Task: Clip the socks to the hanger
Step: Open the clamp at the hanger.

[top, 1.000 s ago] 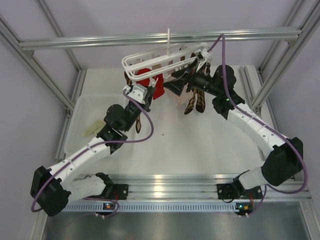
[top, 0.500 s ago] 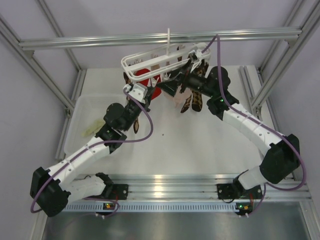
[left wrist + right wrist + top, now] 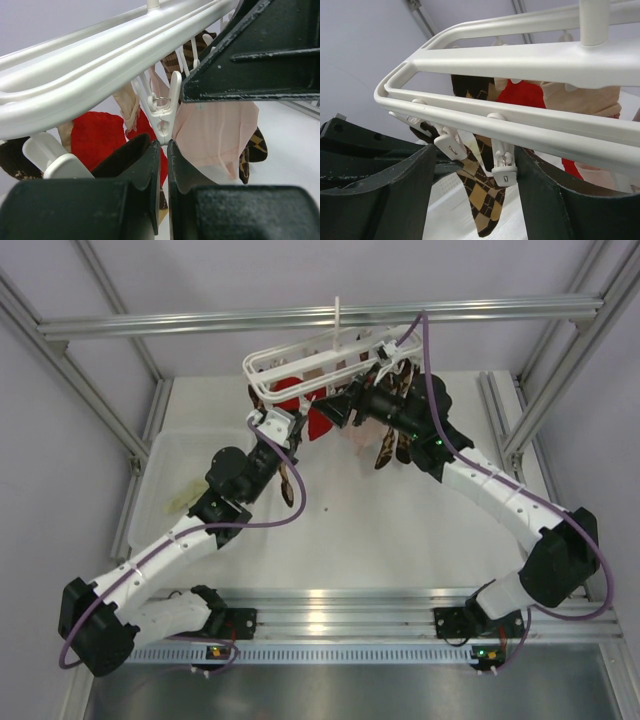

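The white hanger (image 3: 300,365) hangs from the top bar, carrying red, pink and argyle socks. One pale cream sock (image 3: 183,498) lies in the tray at the left, away from both grippers. My left gripper (image 3: 277,426) is under the hanger's left part. In the left wrist view it (image 3: 164,145) is shut, its tips touching the lower end of a white clip (image 3: 164,116), which sits in the small gap between them. My right gripper (image 3: 348,406) is open under the hanger's middle. In the right wrist view it (image 3: 475,167) straddles another clip (image 3: 504,169), which rests against its right finger (image 3: 545,195).
A white tray (image 3: 165,455) stands at the left of the table. Argyle socks (image 3: 392,445), a pink sock (image 3: 215,132) and red socks (image 3: 290,395) dangle from the hanger. Aluminium frame posts stand at both sides. The two grippers are close together under the hanger.
My right gripper has moved left along the hanger, closer to the left gripper. The left gripper has shifted slightly, and the hanger has swung a little.
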Robot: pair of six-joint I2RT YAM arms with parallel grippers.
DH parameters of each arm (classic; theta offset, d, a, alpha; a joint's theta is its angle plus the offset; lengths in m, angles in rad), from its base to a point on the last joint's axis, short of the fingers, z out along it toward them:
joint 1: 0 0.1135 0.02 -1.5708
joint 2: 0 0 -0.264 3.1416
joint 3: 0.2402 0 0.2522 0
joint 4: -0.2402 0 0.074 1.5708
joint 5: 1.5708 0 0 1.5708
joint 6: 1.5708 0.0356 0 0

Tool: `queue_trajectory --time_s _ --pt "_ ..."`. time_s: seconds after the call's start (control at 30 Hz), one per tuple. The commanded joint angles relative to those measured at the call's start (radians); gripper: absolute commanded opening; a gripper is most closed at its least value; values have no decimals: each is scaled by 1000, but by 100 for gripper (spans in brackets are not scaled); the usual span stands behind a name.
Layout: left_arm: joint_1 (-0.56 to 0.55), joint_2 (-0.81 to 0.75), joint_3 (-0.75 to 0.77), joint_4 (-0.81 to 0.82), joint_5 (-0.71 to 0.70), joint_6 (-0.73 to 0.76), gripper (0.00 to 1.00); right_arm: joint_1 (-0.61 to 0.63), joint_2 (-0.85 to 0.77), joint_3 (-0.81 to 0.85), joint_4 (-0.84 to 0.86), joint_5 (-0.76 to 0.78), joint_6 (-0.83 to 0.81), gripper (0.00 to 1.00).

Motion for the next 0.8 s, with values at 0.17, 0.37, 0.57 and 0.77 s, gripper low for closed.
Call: queue_trajectory --time_s 0.17,0.37,0.57,0.77 --pt "-11 -21 -4 32 -18 45 0 22 22 77 23 49 55 60" --pt "-14 -23 1 24 -27 67 0 56 31 92 -23 67 28 60" --pt "-17 -35 -8 19 -15 71 0 73 34 103 -52 111 0 53" --pt "-15 -64 -18 -2 17 10 0 70 24 81 -8 93 -9 27"
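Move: The clamp whose lower tip my left fingers already grip stands with its middle about 2 cm above and 1 cm ahead of my left hand. From my right hand that clamp is some 3 cm left and 1 cm ahead, level with it. The next clamp towards the hanger's corner hangs about 4 cm farther left and 1 cm back of it; the red sock is some 7 cm beyond it and 2 cm farther left, the pink cloth 7 cm beyond and 9 cm right. With my left hand I keep the clamp's tip pinched and hold almost still, easing back barely half a centimetre at the end. I slide my half-open right hand about 2 cm left below the hanger's front bar, bringing its fingers around the clamp's upper arms, then close them to roughly a third open so they pinch the arms together. ##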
